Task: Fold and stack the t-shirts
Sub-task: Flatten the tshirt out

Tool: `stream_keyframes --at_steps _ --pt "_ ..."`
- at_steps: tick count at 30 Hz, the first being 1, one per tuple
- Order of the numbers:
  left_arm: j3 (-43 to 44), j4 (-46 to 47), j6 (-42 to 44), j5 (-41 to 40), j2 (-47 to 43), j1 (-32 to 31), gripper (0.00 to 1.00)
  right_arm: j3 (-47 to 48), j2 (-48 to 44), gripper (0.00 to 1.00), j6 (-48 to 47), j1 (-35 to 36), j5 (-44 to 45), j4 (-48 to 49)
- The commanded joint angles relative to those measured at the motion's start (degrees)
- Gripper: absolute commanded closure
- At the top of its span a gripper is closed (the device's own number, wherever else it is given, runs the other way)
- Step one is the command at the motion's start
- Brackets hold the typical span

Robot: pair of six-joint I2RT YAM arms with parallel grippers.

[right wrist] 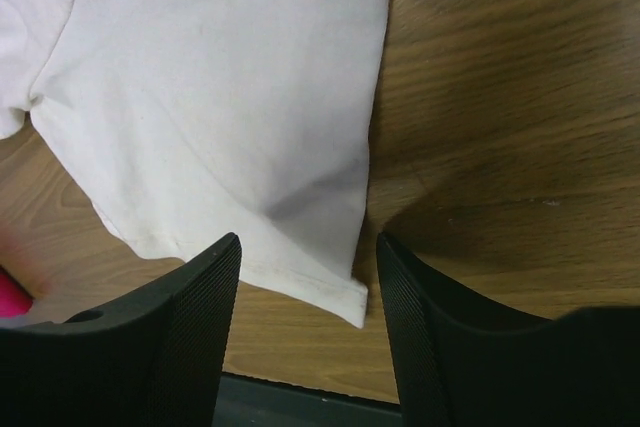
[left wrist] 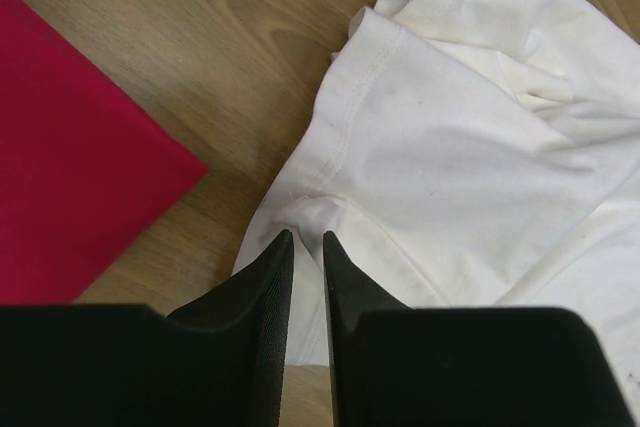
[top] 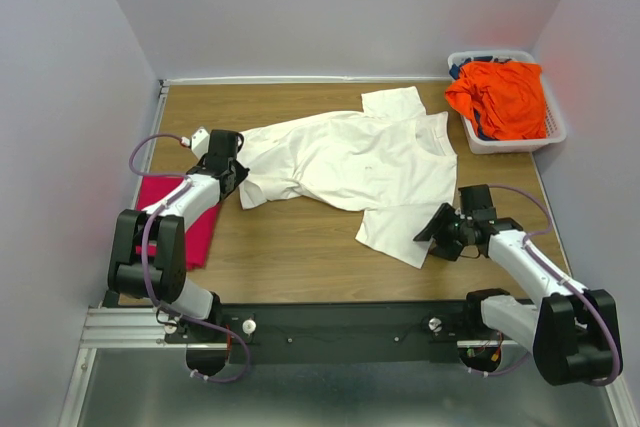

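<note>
A large cream-white t-shirt lies spread and rumpled across the middle of the table. My left gripper is at its left end, and in the left wrist view the gripper is shut on a small bunched fold of the shirt's edge. My right gripper is at the shirt's near right corner. There it stands open, its fingers either side of the hem corner of the shirt. A folded magenta-pink t-shirt lies flat at the near left. A bright orange t-shirt is heaped in the basket.
The white lattice basket stands at the far right corner against the wall. Something dark blue shows under the orange cloth in it. Grey walls close the table on three sides. The table's near edge and the black base rail lie just below the right gripper.
</note>
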Motion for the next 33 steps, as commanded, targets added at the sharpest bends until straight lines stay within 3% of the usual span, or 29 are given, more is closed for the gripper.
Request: stream_keyframes --at_steps 1,2,4,7,8,9,14,25,33 --pt "0.4 0.6 0.3 1.1 -1.6 0.2 0.75 -2.7 0.0 0.37 3.0 -0.2 -0.5 -3.0" --pt "0.4 0.6 0.3 1.2 -1.6 0.2 0.75 -2.9 0.2 0.37 3.4 -0.2 -0.5 -2.4" --pt "0.5 0.8 0.3 1.3 -1.6 0.3 0.75 -3.0 1.3 0.47 4.2 -0.3 -0.4 -1.1" --pt "0.5 1.0 0.9 2.0 -1.5 0.3 0.79 -2.0 2.8 0.76 5.3 -0.3 -0.9 0.8" --pt "0.4 1.3 1.2 2.2 -1.5 0.4 0.82 -0.7 3.8 0.91 5.5 -0.2 -0.6 0.9" --pt "0.2 1.5 1.5 2.5 -1.6 0.4 0.85 0.1 4.1 0.99 5.4 -0.2 -0.4 0.9" --pt "-0.3 3.1 3.3 6.1 -2.7 0.5 0.98 7.6 2.3 1.00 1.6 -0.2 2.4 -1.6" --pt "-5.0 5.2 9.5 13.5 -14.1 0.5 0.99 28.9 -5.9 0.99 -3.5 -0.3 19.1 -17.9" --pt "-11.0 4.9 12.4 14.9 -25.5 0.5 1.00 45.7 -5.5 1.00 -4.1 -0.5 28.0 -20.6"
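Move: The right fingers straddle the end of the near sleeve, its middle about 2 cm back of the hand point and 2 cm below. From the right hand, the shirt body's middle is some 18 cm ahead and 17 cm left, and the orange pile in the basket about 34 cm ahead, 17 cm right. The left fingers, part open, have a pucker of the shirt's hem between them, 1 cm lower; the folded red shirt lies about 15 cm left of that hand and 10 cm back. Upward above all: the right hand first sinks about 1 cm and shuts on the near sleeve's end, then hoists the sleeve quickly some 22 cm, also going forward and a little right, fingertips tilting outward. The left closes fully on the hem pucker and raises it about 7 cm, easing back and right, turning slightly clockwise. ##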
